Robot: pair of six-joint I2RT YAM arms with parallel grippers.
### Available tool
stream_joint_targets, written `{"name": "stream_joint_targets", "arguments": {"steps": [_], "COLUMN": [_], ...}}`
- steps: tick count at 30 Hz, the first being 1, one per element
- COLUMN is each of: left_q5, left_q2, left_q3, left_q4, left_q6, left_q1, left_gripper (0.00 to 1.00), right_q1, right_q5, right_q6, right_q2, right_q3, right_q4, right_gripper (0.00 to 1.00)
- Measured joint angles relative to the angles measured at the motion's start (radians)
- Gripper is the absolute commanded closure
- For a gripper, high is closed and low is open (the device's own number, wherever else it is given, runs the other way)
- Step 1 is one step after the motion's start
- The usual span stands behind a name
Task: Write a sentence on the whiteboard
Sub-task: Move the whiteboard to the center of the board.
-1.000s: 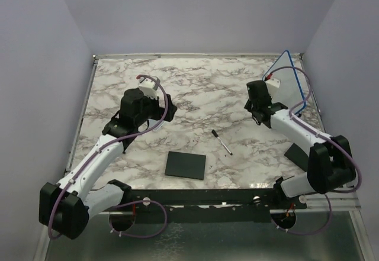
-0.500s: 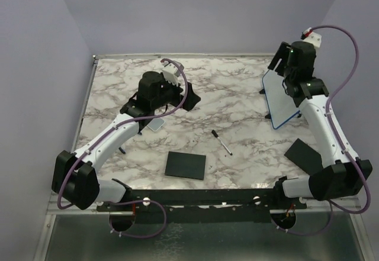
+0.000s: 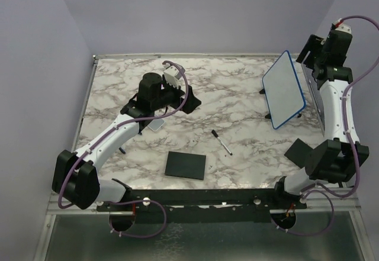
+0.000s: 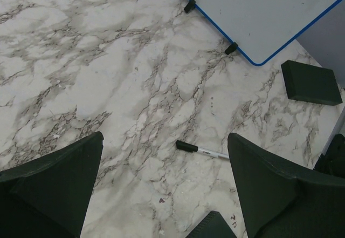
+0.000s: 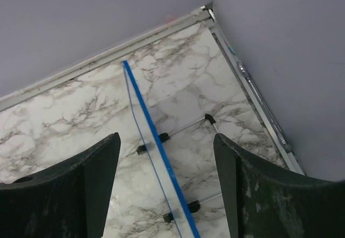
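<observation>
The whiteboard [image 3: 284, 89], white with a blue rim, stands propped on its black feet at the far right of the marble table. It also shows in the left wrist view [image 4: 259, 11] and edge-on from above in the right wrist view [image 5: 156, 141]. The sentence is out of view; the face that shows looks blank. A capped marker [image 3: 222, 142] lies on the table mid-front, seen too between the left fingers [image 4: 202, 150]. My left gripper [image 3: 188, 102] [image 4: 164, 136] hovers open and holds nothing. Above and behind the board my right gripper [image 3: 307, 52] [image 5: 166, 136] hangs open, holding nothing.
A black square pad [image 3: 186, 164] lies near the front middle. A second black block [image 3: 299, 152] [image 4: 311, 82] sits front right beside the right arm. A small pale tile [image 3: 155, 123] lies under the left arm. Walls close in the far right corner [image 5: 210, 8].
The right arm rose from beside the board to the far right corner and its jaws opened. The board now stands free, facing left. The left arm reached further in, then held still.
</observation>
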Motion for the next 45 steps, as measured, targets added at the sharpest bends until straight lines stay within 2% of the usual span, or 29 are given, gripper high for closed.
{"name": "stream_joint_targets", "arguments": {"steps": [4, 9, 18, 26, 31, 38, 45], "left_q5": [0.016, 0.035, 0.064, 0.072, 0.072, 0.072, 0.073], "left_q2": [0.0, 0.0, 0.0, 0.0, -0.001, -0.002, -0.003], "left_q3": [-0.008, -0.01, -0.015, -0.019, -0.019, -0.019, -0.019], "left_q4": [0.0, 0.0, 0.0, -0.001, -0.001, -0.001, -0.001], "left_q6": [0.006, 0.01, 0.01, 0.01, 0.01, 0.01, 0.01], "left_q1": [0.0, 0.0, 0.0, 0.0, 0.0, 0.0, 0.0], "left_gripper": [0.01, 0.01, 0.01, 0.01, 0.01, 0.01, 0.01], "right_q1": [-0.089, -0.143, -0.186, -0.186, -0.186, -0.186, -0.186], "right_q5": [-0.095, -0.23, -0.409, -0.478, -0.494, -0.529, -0.571], "right_q6": [-0.006, -0.011, -0.018, -0.032, -0.04, -0.058, -0.082], "right_q2": [0.034, 0.035, 0.035, 0.051, 0.072, 0.098, 0.106], "right_q3": [-0.023, -0.093, -0.152, -0.152, -0.152, -0.151, -0.15], "right_q4": [-0.011, -0.029, -0.032, -0.038, -0.051, -0.061, -0.071], "right_gripper": [0.27, 0.34, 0.46, 0.5, 0.62, 0.83, 0.95]}}
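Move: The right hand is high over the far right of the table. The whiteboard's middle lies about 4 cm back, 5 cm left and 21 cm below it, its raised right edge nearer, about 11 cm below. The dark block is some 28 cm back, 2 cm right and 30 cm down; the marker 24 cm back, 33 cm left, 30 cm down. From the left hand, the whiteboard is some 8 cm ahead, 45 cm right and 13 cm below. The right hand sinks about 11 cm, turning some 20 degrees counter-clockwise, and closes to pinch the whiteboard's raised edge. ##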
